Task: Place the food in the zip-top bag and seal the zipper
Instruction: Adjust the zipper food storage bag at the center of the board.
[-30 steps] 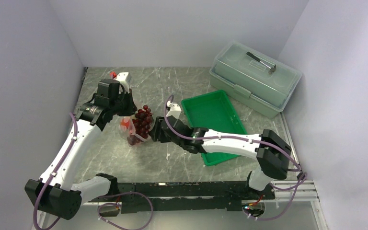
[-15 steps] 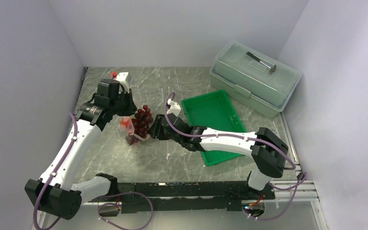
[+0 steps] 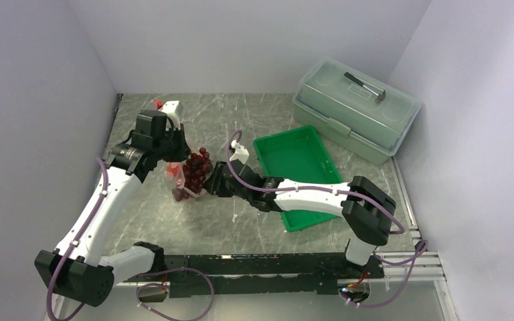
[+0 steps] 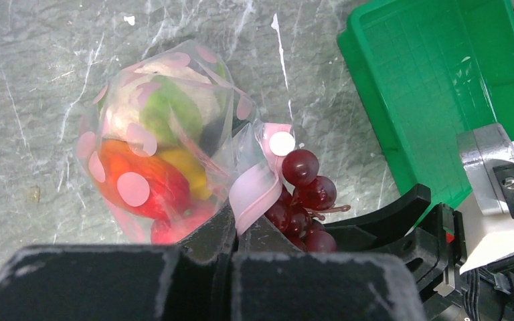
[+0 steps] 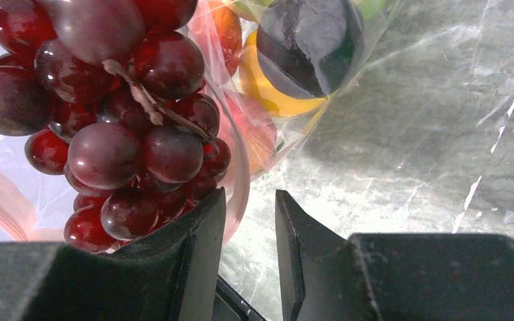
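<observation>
The clear zip-top bag [image 4: 154,154] is held up by its mouth over the marble table, holding white-and-green, red-orange and yellow food. My left gripper [image 4: 237,224] is shut on the pinkish zipper [image 4: 254,187] at the bag's mouth. A dark grape bunch [image 4: 304,194] sits in the mouth, partly outside it. In the right wrist view the grape bunch [image 5: 120,120] fills the left side, with a dark purple ball [image 5: 308,40] and yellow fruit [image 5: 268,90] inside the bag. My right gripper [image 5: 249,221] is open; the bag's pink rim [image 5: 237,167] curves just beside its left finger, and bare table shows through the gap. Seen from above, the right gripper [image 3: 211,184] touches the bag [image 3: 182,182] from the right.
A green plastic tray [image 3: 298,170] lies right of the bag, under my right arm. A pale green lidded box [image 3: 355,110] stands at the back right. White walls close in the left, back and right sides.
My right gripper has slid left against the bag's mouth and its jaws have narrowed. The grape bunch and bag have shifted slightly left and down. The left gripper stays put.
</observation>
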Motion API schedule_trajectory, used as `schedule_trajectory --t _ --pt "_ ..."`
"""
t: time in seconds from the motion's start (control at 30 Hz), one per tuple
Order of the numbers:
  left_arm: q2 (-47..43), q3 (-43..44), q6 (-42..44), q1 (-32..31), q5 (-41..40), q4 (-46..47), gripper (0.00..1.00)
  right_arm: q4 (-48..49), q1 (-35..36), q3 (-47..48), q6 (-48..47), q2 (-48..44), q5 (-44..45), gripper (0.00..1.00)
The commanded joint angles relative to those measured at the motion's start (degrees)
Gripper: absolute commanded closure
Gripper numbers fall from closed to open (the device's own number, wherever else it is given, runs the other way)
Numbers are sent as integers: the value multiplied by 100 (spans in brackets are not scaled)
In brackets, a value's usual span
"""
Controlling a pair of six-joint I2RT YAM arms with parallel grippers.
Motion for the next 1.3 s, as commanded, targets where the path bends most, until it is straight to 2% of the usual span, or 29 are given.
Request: schedule_trajectory --t 0.0,0.23,0.6,0.63,0.73,0.97,1.27 --pt "-110 84 -33 36 47 363 100 491 -24 -16 169 54 -64 63" --pt "-110 81 -35 32 51 362 100 892 -24 -108 433 202 -143 64" --pt "-111 77 -33 30 48 356 100 1416 -24 -231 683 278 -69 75" --pt "-110 83 -33 30 48 355 100 1465 -24 -250 699 266 -61 79" --pt "-117 77 -33 30 37 356 100 1522 -24 -339 659 137 11 100" --pt "-127 77 -33 30 19 354 100 1007 -24 -447 135 -461 392 100" --pt "-124 77 -33 30 -9 353 100 -158 -24 -339 -656 -1382 1143 100"
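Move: My right fingers stand about a third open beside the near right rim of the zip-top bag, the film roughly 2 cm to their left and level. The grapes bulge out of the mouth about 4 cm left and 3 cm ahead of them. The other bagged food lies some 9 cm left, 8 cm ahead and 8 cm lower. From my left hand, still shut on the bag's rim, that right rim is about 6 cm right, 5 cm back and 5 cm lower. I ease my right hand about 2 cm left, rolling its left side up some 10 degrees, and shut the fingers to pinch the bag's pink rim. Then I reverse, hauling that edge right and up about 4.5 cm each way, away from my left hand, while the fingertips tip up a little. My left hand stays put and keeps its pinch. ##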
